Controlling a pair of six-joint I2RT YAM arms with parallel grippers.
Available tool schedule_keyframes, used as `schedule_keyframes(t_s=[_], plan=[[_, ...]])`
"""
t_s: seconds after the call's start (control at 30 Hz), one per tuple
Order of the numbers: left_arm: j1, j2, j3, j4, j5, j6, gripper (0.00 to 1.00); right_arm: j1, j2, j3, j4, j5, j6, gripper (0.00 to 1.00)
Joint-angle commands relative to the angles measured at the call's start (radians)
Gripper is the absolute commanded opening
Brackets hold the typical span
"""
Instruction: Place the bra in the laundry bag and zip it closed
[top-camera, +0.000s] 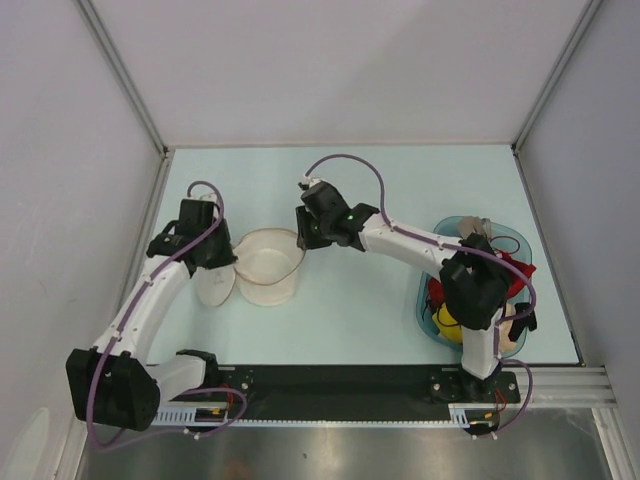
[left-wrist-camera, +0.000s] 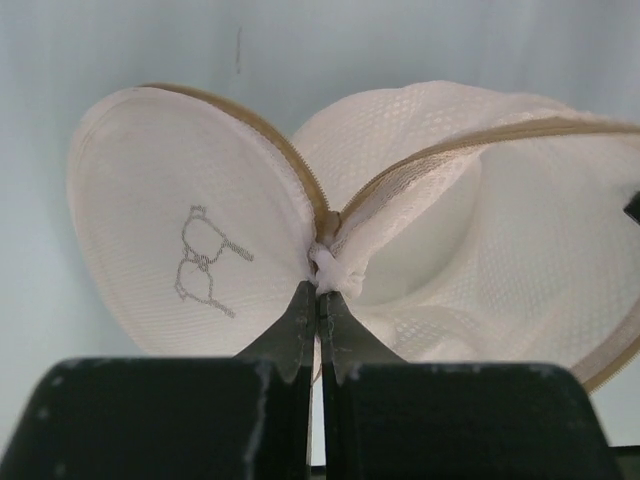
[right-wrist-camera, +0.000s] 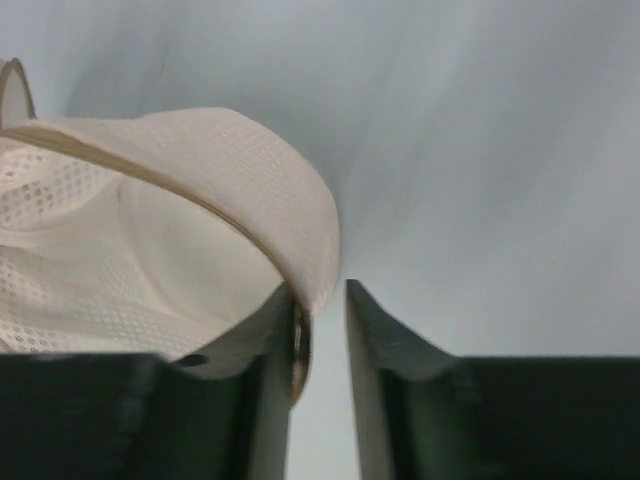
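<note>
The laundry bag (top-camera: 268, 262) hangs open over the table, a cream mesh clamshell with a tan zip rim. Its logo half (left-wrist-camera: 180, 250) spreads left and its cupped half (left-wrist-camera: 480, 230) right. My left gripper (left-wrist-camera: 318, 290) is shut on the white tab at the hinge between the halves. My right gripper (right-wrist-camera: 320, 295) stands at the cupped half's far rim (right-wrist-camera: 300, 240) with its jaws slightly apart; the rim rests against the left finger (right-wrist-camera: 270, 340), not pinched. The bra (top-camera: 480, 228) shows as grey-brown fabric at the far end of the basket, mostly hidden by my right arm.
A translucent teal basket (top-camera: 425, 300) at the right holds red (top-camera: 515, 270) and yellow-and-black (top-camera: 448, 320) garments. My right arm crosses over it towards the table's middle. Grey walls close in the table on three sides.
</note>
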Motion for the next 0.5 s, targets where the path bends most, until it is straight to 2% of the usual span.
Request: schedule_keyframes(t_s=[0.0,0.03,0.07,0.1,0.13,0.17,0.2,0.27,0.3,0.37,0.43,0.47], plan=[[0.079,-0.011,-0.059,0.087,0.09,-0.004,0.0,0.004,-0.001,0.112,-0.095,0.027,0.005,0.42],[0.084,-0.011,-0.064,0.095,0.082,-0.004,0.0,0.004,-0.007,0.148,-0.125,0.042,0.005,0.57],[0.085,-0.014,-0.07,0.098,0.068,-0.001,0.04,0.004,-0.013,0.164,-0.152,0.07,-0.001,0.67],[0.087,-0.024,-0.069,0.102,0.062,0.001,0.17,0.005,-0.021,0.181,-0.21,0.091,-0.011,0.76],[0.087,-0.034,-0.067,0.102,0.054,0.002,0.24,0.012,-0.047,0.208,-0.24,0.158,-0.04,1.0],[0.087,-0.043,-0.06,0.104,0.039,0.007,0.31,0.013,-0.061,0.215,-0.282,0.196,-0.054,1.0],[0.087,-0.057,-0.054,0.109,0.034,0.007,0.45,0.015,-0.082,0.215,-0.298,0.231,-0.067,1.0],[0.087,-0.093,-0.034,0.107,0.019,0.014,0.55,0.007,-0.145,0.195,-0.345,0.355,-0.076,1.0],[0.087,-0.104,-0.024,0.107,0.017,0.022,0.72,0.002,-0.165,0.183,-0.359,0.395,-0.077,1.0],[0.084,-0.13,0.006,0.098,0.016,0.033,0.78,-0.048,-0.227,0.134,-0.402,0.478,-0.088,1.0],[0.061,-0.143,0.029,0.089,0.027,0.044,0.78,-0.118,-0.269,0.088,-0.43,0.472,-0.074,1.0],[0.045,-0.158,0.048,0.089,0.028,0.044,0.78,-0.202,-0.292,0.027,-0.433,0.461,-0.07,1.0]])
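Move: The laundry bag hangs open between the two hands. Its middle is about 7 cm to the right of the left hand, 1 cm back and some 7 cm below; the lid, pinched near its hinge, sits about 5 cm left and 6 cm back of that hand. From the right hand, its fingers just parting at the rim, the bag's middle is roughly 8 cm left, 5 back and 6 below, and the clothes bin about 44 cm right and 9 back. Rightward and up, about 9 cm each way, the right hand leaves the bag's rim and heads towards the clothes bin, spreading its already parting fingers wide and turning some 20 degrees, partly clockwise. The left hand dips about 2 cm and shifts slightly left, opens to let go of the hinge, then rises roughly 4 cm clear. ##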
